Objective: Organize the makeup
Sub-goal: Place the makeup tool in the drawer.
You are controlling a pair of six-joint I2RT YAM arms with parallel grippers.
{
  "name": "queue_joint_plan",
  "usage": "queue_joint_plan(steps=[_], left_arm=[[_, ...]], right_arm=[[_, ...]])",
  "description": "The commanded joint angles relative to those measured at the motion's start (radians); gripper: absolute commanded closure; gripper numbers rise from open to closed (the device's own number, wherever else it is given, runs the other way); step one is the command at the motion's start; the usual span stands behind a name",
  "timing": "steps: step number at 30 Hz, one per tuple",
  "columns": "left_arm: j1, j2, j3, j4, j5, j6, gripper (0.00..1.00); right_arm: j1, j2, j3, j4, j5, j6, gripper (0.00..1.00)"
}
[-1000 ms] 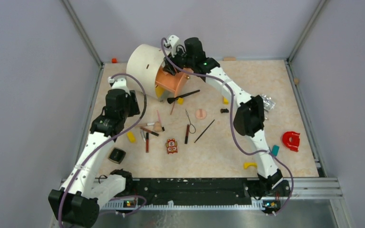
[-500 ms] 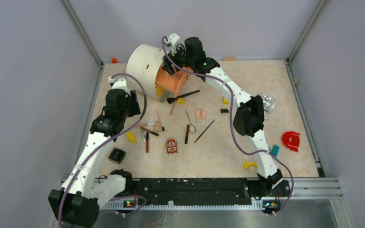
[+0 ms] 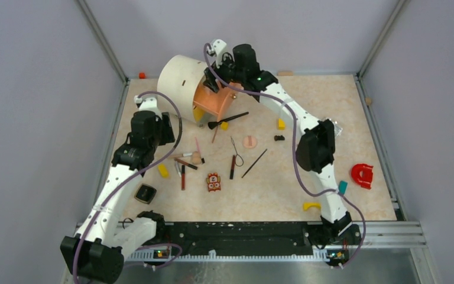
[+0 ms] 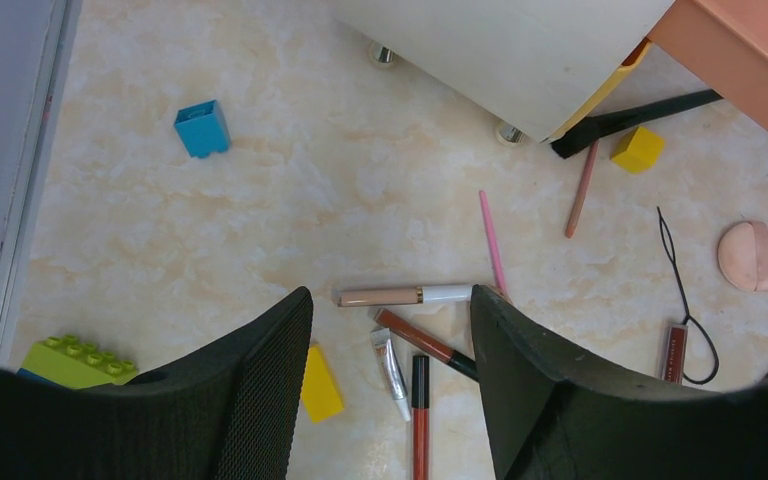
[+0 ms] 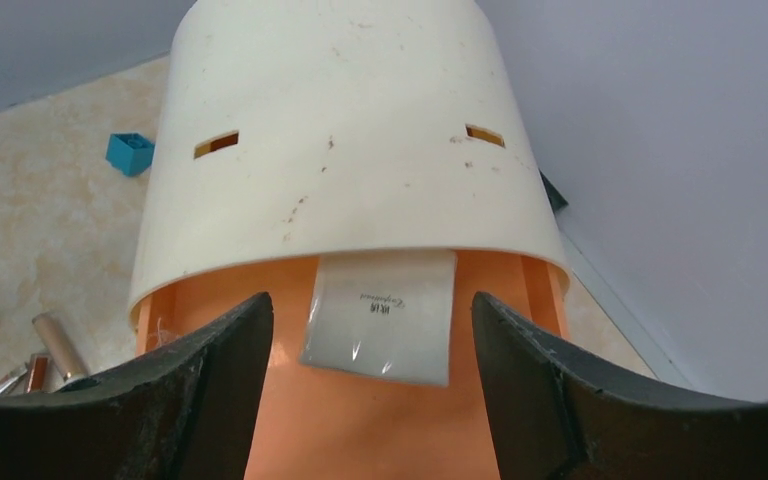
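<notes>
The makeup lies scattered mid-table: a black brush (image 3: 227, 120), a black wire-loop tool (image 3: 235, 151), a peach puff (image 3: 249, 142), a red tube (image 3: 232, 167) and a black stick (image 3: 254, 163). My left gripper (image 3: 166, 131) hangs open above a cluster: a beige-and-white tube (image 4: 405, 295), a brown-red pencil (image 4: 425, 340), a small silver tube (image 4: 388, 362) and a red tube (image 4: 420, 415). A pink stick (image 4: 492, 243) lies nearby. My right gripper (image 5: 370, 305) is open at the cream case (image 5: 345, 130), over its orange drawer (image 5: 380, 430), where a white sachet (image 5: 380, 315) lies free.
A yellow block (image 4: 320, 383) lies by the left finger; a blue block (image 4: 202, 128) and a green block (image 4: 70, 360) sit farther left. An orange-red toy figure (image 3: 213, 181), a black square compact (image 3: 146, 193), a red U-shaped piece (image 3: 362, 175) and a yellow curved piece (image 3: 311, 206) lie toward the front.
The right arm's elbow has swung a little to the right and its gripper has risen slightly. The left arm has not moved.
</notes>
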Motion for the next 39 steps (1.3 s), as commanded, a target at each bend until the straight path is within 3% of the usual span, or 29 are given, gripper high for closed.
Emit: queue_joint_plan(steps=[1, 5, 9, 12, 16, 24, 39], left_arm=[[0.006, -0.006, -0.006, 0.044, 0.004, 0.008, 0.35], [0.008, -0.005, -0.006, 0.044, 0.007, 0.007, 0.34], [0.008, -0.006, -0.006, 0.044, 0.009, 0.006, 0.34], [0.008, -0.004, -0.006, 0.046, 0.010, 0.008, 0.34], [0.011, -0.001, -0.006, 0.046, 0.014, 0.008, 0.34], [0.013, 0.003, -0.005, 0.047, 0.021, 0.008, 0.34], [0.018, -0.002, -0.006, 0.048, 0.027, 0.009, 0.34]], right_arm=[[0.008, -0.145, -0.047, 0.052, 0.010, -0.011, 0.29], [0.008, -0.154, -0.045, 0.001, 0.062, 0.001, 0.32], [0.008, -0.117, 0.013, -0.096, 0.129, -0.002, 0.53], [0.008, -0.065, 0.091, -0.194, 0.160, -0.005, 0.76], [0.008, -0.027, 0.130, -0.233, 0.181, -0.005, 0.90], [0.008, 0.009, 0.141, -0.223, 0.186, 0.003, 0.98], [0.021, 0.055, 0.155, -0.195, 0.124, 0.021, 0.99]])
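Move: The small white box, already released in the open orange drawer and partly under the drum's rim, lies about 3 cm ahead of the right hand, 2 cm to its left and 5 cm below. The drawer knob is some 7 cm to the hand's right, 2 cm back and 8 cm lower; the yellow block on the table is about 10 cm back, 4 cm right and 22 cm down. From the left hand the box is roughly 19 cm ahead, 12 cm right and a little lower. The right hand rises about 3.5 cm clear of the white box while drawing some 3.5 cm to the right, towards the drawer's front, and shuts its open, empty fingers completely. It then sinks about 6.5 cm into the drawer with the tips dipping and turning clockwise some 10 degrees, ending with the closed fingertips at the box's near edge, where they seem to touch it. ##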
